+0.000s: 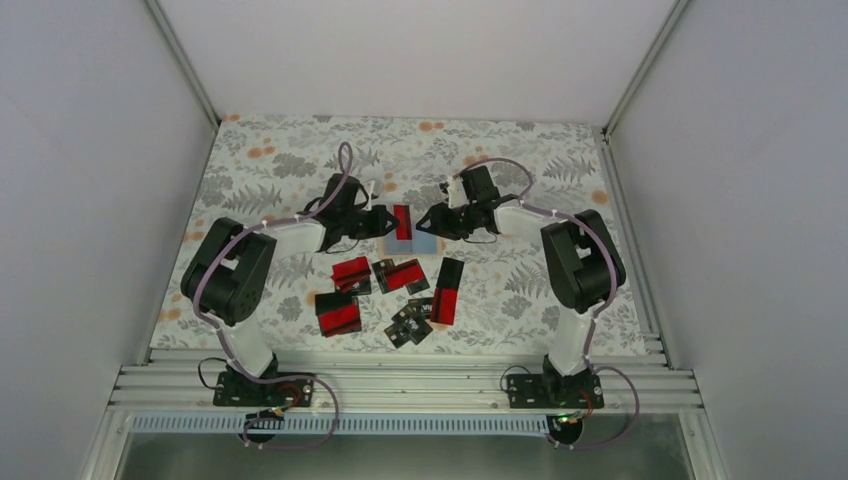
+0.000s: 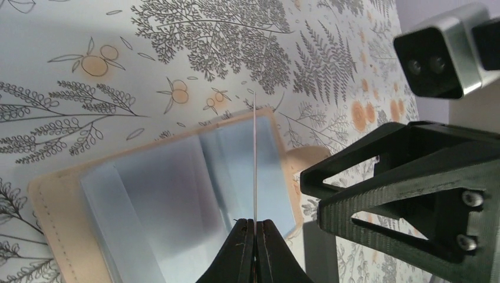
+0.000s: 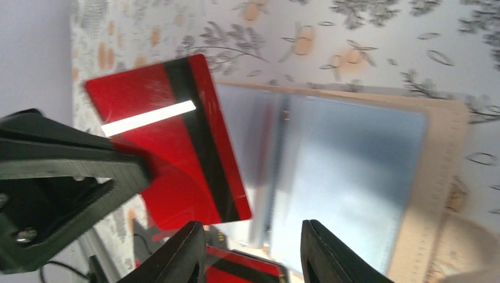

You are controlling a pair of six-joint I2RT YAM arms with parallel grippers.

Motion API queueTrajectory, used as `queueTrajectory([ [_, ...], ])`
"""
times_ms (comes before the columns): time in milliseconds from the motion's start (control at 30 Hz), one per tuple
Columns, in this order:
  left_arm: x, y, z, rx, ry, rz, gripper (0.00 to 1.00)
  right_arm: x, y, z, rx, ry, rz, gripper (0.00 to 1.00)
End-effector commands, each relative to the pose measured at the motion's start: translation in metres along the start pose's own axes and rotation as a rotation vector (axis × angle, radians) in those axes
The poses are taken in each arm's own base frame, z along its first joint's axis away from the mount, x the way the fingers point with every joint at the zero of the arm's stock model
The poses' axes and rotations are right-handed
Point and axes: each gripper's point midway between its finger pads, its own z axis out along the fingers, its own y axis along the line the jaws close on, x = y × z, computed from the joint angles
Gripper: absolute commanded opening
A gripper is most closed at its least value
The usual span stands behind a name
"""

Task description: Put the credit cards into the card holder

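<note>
The card holder (image 2: 171, 194) lies open on the patterned cloth, tan outside with pale blue-grey clear sleeves inside (image 3: 359, 171). My left gripper (image 2: 255, 223) is shut on one red credit card with a black stripe (image 3: 171, 147). That card is held tilted over the holder's left half and shows only as a thin line (image 2: 255, 159) in the left wrist view. My right gripper (image 3: 253, 250) hovers open over the holder's sleeves just beside the card, with nothing between its fingers. From above, both grippers (image 1: 385, 222) (image 1: 432, 222) meet over the holder (image 1: 426, 241).
Several more red-and-black cards lie loose on the cloth nearer the arm bases (image 1: 350, 272) (image 1: 338, 313) (image 1: 447, 290), and some mostly black ones (image 1: 410, 325). White walls close in the table on three sides.
</note>
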Motion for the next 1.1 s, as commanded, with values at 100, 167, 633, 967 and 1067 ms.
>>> queueTrajectory([
  [100, -0.005, 0.006, 0.014, -0.026, 0.008, -0.021, 0.02, -0.004, -0.045, -0.003, 0.182, -0.033, 0.037, 0.41],
  [167, -0.005, 0.006, 0.016, -0.026, 0.013, -0.024, 0.02, -0.002, -0.051, -0.003, 0.2, -0.033, 0.042, 0.4],
  [633, 0.005, 0.014, 0.027, -0.042, 0.054, -0.05, 0.02, 0.024, -0.084, 0.005, 0.264, 0.006, 0.092, 0.13],
  [967, 0.016, 0.019, 0.031, -0.041, 0.083, -0.119, 0.02, 0.037, -0.092, 0.008, 0.267, 0.029, 0.108, 0.06],
  [1067, 0.02, 0.021, 0.032, -0.039, 0.091, -0.143, 0.02, 0.039, -0.093, 0.007, 0.269, 0.031, 0.111, 0.06],
])
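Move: The left hand already grips the red card; the middle of the card holder it goes to is about 3 cm right of that hand, 1 cm back and 7 cm below. The holder's right edge lies level with the right hand fore and aft, some 4 cm to its right and 6 cm down; a black card is 7 cm right of that hand and 8 cm back. Off the left hand, the loose red card lies 9 cm back, 1 cm right. The right fingers close from nearly half open to almost shut on the card holder's right edge, pinching it, after that hand goes down about 5 cm and some 4 cm to the right, tipping its fingers about 10 degrees steeper. Meanwhile the left hand keeps its pinch on the red card and lowers it about 3 cm towards the fold beside the right-hand clear sleeve. ##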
